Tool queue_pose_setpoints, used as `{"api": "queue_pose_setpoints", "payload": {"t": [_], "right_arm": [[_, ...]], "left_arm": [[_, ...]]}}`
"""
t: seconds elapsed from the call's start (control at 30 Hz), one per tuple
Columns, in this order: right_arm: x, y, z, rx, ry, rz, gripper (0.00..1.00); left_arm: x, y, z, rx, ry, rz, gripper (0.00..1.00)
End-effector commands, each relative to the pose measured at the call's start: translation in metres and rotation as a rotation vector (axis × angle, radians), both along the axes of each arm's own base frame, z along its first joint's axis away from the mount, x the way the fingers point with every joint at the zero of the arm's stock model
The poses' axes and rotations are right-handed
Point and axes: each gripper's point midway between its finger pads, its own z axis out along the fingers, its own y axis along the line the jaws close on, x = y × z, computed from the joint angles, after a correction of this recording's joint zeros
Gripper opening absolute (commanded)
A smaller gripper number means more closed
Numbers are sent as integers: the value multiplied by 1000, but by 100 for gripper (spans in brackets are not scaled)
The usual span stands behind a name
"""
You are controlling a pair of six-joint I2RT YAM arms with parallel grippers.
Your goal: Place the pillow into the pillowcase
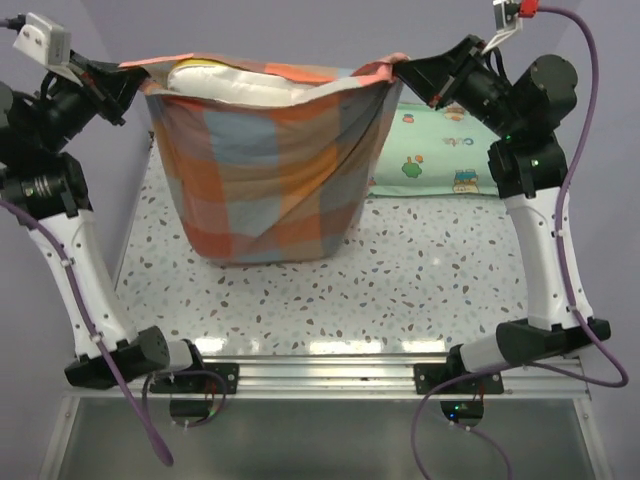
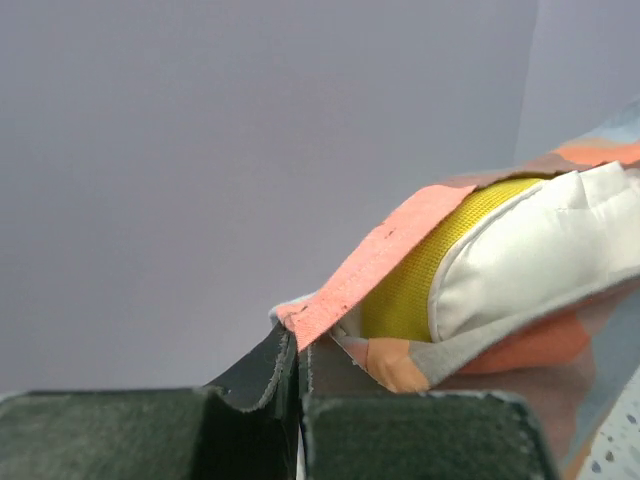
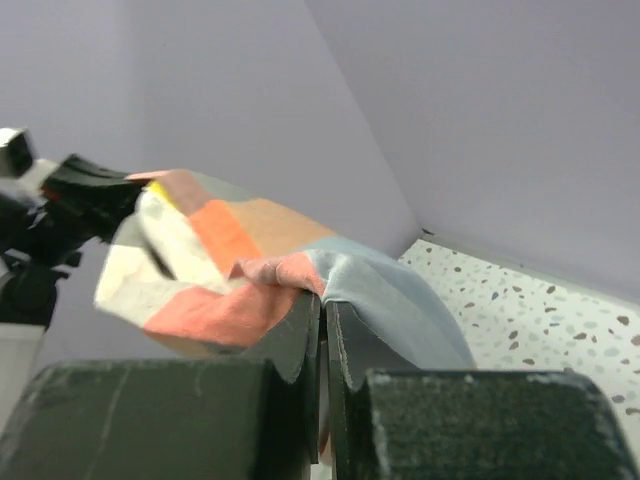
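The plaid pillowcase (image 1: 262, 165) hangs like a bag above the table, mouth up, held at its two top corners. My left gripper (image 1: 127, 73) is shut on the left corner (image 2: 300, 318). My right gripper (image 1: 402, 65) is shut on the right corner (image 3: 300, 270). The cream pillow (image 1: 250, 82) sits inside the case, its top edge showing at the mouth. In the left wrist view the pillow (image 2: 540, 250) shows its white face and yellow edge under the pink hem. The case's bottom rests on the table.
A mint-green cartoon-print pillow (image 1: 435, 150) lies on the speckled table (image 1: 400, 290) at the back right, behind the right arm. Lilac walls stand close at the back and left. The arm bases sit at the near edge.
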Motion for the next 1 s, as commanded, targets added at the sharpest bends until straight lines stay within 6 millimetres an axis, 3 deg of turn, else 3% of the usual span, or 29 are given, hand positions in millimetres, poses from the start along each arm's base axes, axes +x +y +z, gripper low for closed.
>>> {"api": "queue_pose_setpoints", "payload": {"t": [0.0,0.03,0.07,0.1,0.17,0.23,0.27,0.33,0.37,0.4,0.47,0.5,0.57,0.6,0.7,0.97], "right_arm": [[19,-5,17,12,-44,-5,0],[10,-12,41,30,-107,-20,0],[3,-23,63,43,-169,-49,0],[-18,-30,96,54,-272,-66,0],[-28,-31,110,51,-317,-73,0],[-31,-30,101,50,-289,-65,0],[-9,-27,66,36,-196,-60,0],[-3,-24,36,21,-128,-47,0],[-11,-25,30,10,-121,-43,0],[-3,-23,-2,-5,-47,-36,0],[-15,-18,-36,-19,27,6,0],[-18,-16,-48,-23,57,16,0],[-30,-10,-74,-40,100,49,0],[-32,-9,-82,-45,128,54,0],[-40,-2,-96,-50,162,91,0],[-57,5,-104,-50,184,131,0]], "left_arm": [[49,31,-42,-53,200,50,0],[31,30,0,-50,57,47,0],[7,23,29,-33,-43,52,0],[-12,17,59,-16,-131,61,0],[-20,13,77,-14,-149,44,0],[-3,14,48,-85,-13,0,0],[16,20,7,-127,103,-4,0],[30,25,-50,-115,218,16,0],[22,21,-67,-95,245,10,0],[29,26,-109,-110,336,14,0],[20,26,-164,-69,449,27,5],[13,23,-184,-78,514,22,14],[1,21,-210,-30,550,29,20],[-5,17,-218,-39,579,14,31],[-17,7,-222,-60,597,-25,48],[-24,-9,-184,-185,566,-98,66]]}}
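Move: Both grippers hold the pillowcase mouth by its corners, level with each other. The pillow hangs inside the case: its middle is some 20 cm to the left gripper's right and 22 cm below it, neither ahead nor back, and about 19 cm to the right gripper's left and 21 cm down. The green patterned pillow lies on the table about 30 cm ahead, 22 cm right and 52 cm below the right gripper. Flick both grippers forward and back, the left about 5 cm out with a small dip, the right only a little out and slightly up. Then lower the loaded case, the left some 20 cm while tipping its fingers down about 35 degrees and opening them wide to free its corner, the right about 12 cm, drawing back slightly and keeping its pinch. ##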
